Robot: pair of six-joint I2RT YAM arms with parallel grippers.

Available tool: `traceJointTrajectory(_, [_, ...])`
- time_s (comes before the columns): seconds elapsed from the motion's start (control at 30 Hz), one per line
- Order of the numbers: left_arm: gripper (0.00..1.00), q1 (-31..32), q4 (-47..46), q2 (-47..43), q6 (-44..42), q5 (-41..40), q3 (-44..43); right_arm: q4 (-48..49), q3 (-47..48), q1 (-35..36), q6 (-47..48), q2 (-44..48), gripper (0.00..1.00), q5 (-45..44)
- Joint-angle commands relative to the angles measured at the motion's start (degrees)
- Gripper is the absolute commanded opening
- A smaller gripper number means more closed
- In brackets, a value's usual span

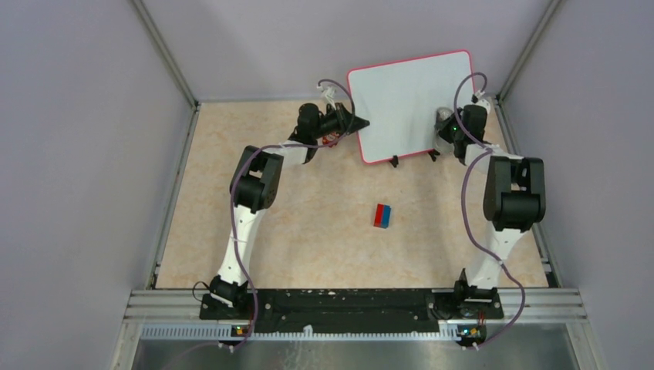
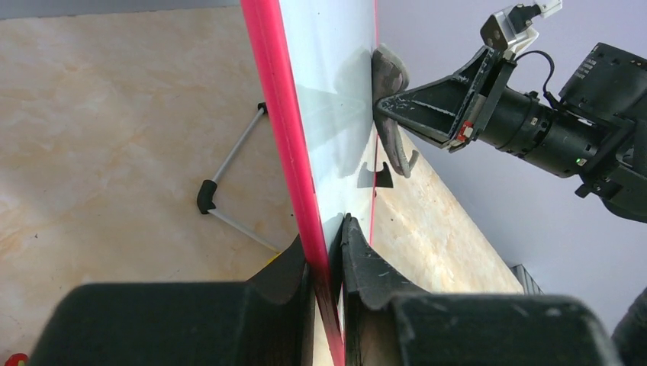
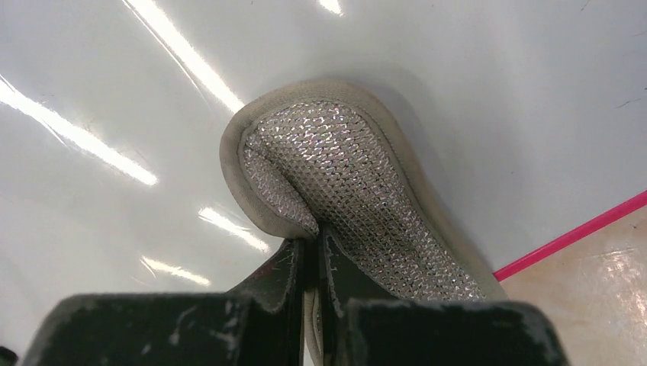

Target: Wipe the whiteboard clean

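The whiteboard (image 1: 409, 104) stands tilted at the back of the table, white with a pink-red frame and two black feet. No writing shows on its face. My left gripper (image 1: 361, 123) is shut on the board's left edge; in the left wrist view (image 2: 328, 236) the red frame (image 2: 286, 114) runs between its jaws. My right gripper (image 1: 445, 127) is shut on a grey mesh cloth pad (image 3: 351, 175) and presses it against the glossy board (image 3: 458, 76) near its lower right edge (image 3: 572, 236). The pad (image 2: 389, 99) also shows in the left wrist view.
A red-and-blue block (image 1: 382, 216) lies mid-table. A small red object (image 1: 332, 140) lies under the left wrist. The board's wire stand with a black foot (image 2: 206, 194) sticks out behind it. Grey walls close in the table on three sides.
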State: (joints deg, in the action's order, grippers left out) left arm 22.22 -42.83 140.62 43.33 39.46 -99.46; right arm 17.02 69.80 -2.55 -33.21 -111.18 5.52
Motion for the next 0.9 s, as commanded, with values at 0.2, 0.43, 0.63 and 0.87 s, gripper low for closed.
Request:
traceJointTrajectory(0.2, [0.0, -1.3, 5.8, 1.4, -12.1, -4.1, 0.9, -3.1, 0.2, 10.2, 1.2, 1.9, 0.0, -0.4])
traceJointTrajectory(0.43, [0.0, -1.7, 5.7, 0.9, -11.0, -3.3, 1.8, -1.5, 2.7, 17.4, 0.6, 3.6, 0.0, 2.9])
traceJointTrajectory(0.63, [0.0, -2.0, 3.9, -2.5, -10.8, -4.4, 7.7, -4.9, -3.1, 12.6, 2.6, 15.2, 0.0, -0.7])
traceJointTrajectory(0.87, [0.0, -2.2, 3.6, -3.9, -9.5, -2.7, 9.3, -16.3, -14.7, 11.5, 4.9, 29.1, 0.0, -6.9])
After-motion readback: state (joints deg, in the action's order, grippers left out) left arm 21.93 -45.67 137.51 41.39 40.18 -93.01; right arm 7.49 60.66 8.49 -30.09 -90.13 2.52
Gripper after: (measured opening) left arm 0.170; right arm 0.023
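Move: The right hand holds the grey cloth against the lower right of the whiteboard, whose middle lies about 10 cm to its left, 3 cm ahead and 6 cm higher. The right black bracket under the board is roughly 3 cm left, 4 cm back and 8 cm below, and the left bracket some 16 cm left, 5 cm back and equally low. From the left hand, pinching the board's left edge, the whiteboard's middle is about 14 cm right, 2 cm ahead and 3 cm up. Still gripping the cloth, the right hand dips slightly, then sweeps quickly left about 15 cm along the lower part of the whiteboard, climbing a little and turning some 15 degrees counter-clockwise, before it draws back and up off the board while swinging about 6 cm right again and undoing part of the turn. The left hand keeps its pinch on the board's left edge throughout and eases back a centimetre or two towards the end. ##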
